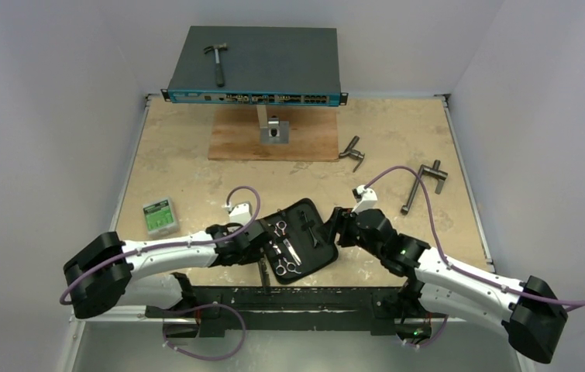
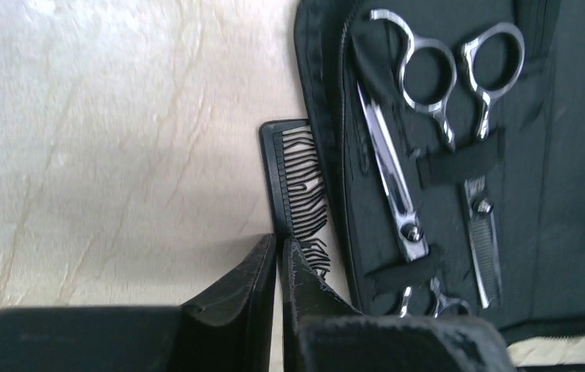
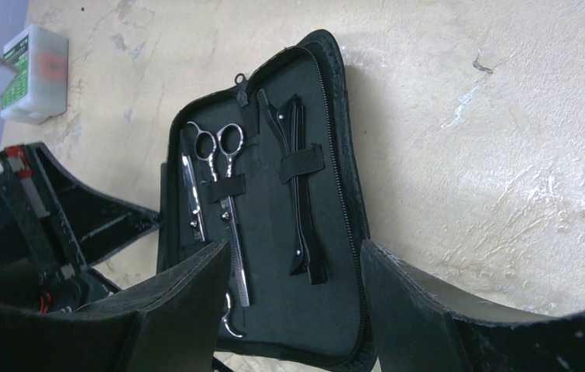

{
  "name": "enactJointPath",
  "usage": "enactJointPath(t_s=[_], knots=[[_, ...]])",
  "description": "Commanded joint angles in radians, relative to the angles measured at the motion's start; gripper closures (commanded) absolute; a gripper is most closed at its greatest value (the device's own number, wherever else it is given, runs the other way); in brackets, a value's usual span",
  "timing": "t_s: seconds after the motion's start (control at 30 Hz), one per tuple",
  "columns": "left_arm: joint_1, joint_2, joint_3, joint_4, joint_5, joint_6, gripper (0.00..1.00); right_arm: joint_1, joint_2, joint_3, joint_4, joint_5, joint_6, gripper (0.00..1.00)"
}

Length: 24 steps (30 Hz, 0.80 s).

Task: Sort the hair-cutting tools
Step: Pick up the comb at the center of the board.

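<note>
An open black zip case (image 1: 321, 246) lies near the table's front edge. Strapped inside are a pair of silver scissors (image 2: 428, 116) (image 3: 211, 186), a second pair (image 2: 428, 304) (image 3: 231, 318), and a thin black hair clip (image 3: 297, 194). The black comb (image 2: 297, 178) (image 1: 263, 273) lies on the table along the case's left edge. My left gripper (image 2: 279, 249) (image 1: 260, 254) is shut on the comb's spine near its middle. My right gripper (image 3: 295, 248) (image 1: 335, 225) hovers open over the case's right side, holding nothing.
A green-and-white box (image 1: 160, 216) (image 3: 37, 70) sits left of the case. At the back stands a network switch (image 1: 256, 66) with a hammer (image 1: 217, 60) on it, above a wooden board (image 1: 231, 139). Grey T-handled tools (image 1: 353, 151) (image 1: 422, 182) lie at the right.
</note>
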Motion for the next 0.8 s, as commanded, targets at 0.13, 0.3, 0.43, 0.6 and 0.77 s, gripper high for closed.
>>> enactJointPath(t_s=[0.13,0.3,0.43,0.6,0.77], knots=[[-0.163,0.017,0.007,-0.285,0.044,-0.068,0.94,-0.002,-0.030,-0.020,0.030,-0.003,0.002,0.38],[-0.203,-0.055,0.048,-0.381,-0.019,-0.123,0.69,-0.003,-0.033,-0.029,0.031,-0.001,0.004,0.38],[-0.227,-0.119,0.103,-0.461,-0.050,-0.150,0.50,-0.002,-0.038,-0.027,0.031,-0.001,0.001,0.38],[-0.305,-0.067,0.159,-0.482,-0.044,-0.186,0.45,-0.003,-0.048,-0.041,0.031,-0.001,0.001,0.38],[-0.352,0.065,0.221,-0.454,-0.020,-0.192,0.40,-0.002,-0.042,-0.053,0.041,-0.017,0.005,0.38]])
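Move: Just behind the left fingertips, which already sit nearly shut on its spine, lies the comb: its middle is some 4 cm back, 1 cm to the right and 1 cm below. The table's near edge runs about 9 cm back. The open case is centred roughly 4 cm ahead and 10 cm right; its near scissors lie 6 cm right, 1 cm back. From the right hand the comb is about 18 cm left, 8 cm back and 10 cm lower. Dragging the comb back over the table's near edge, the left hand slides low and level with its fingers nearly shut on the spine. After about 4 cm the fingers start to spread and let go; the hand eases another 3 cm back, swings left and returns, and rises some 3 cm, turning about 10 degrees clockwise, to stand open over the comb. ##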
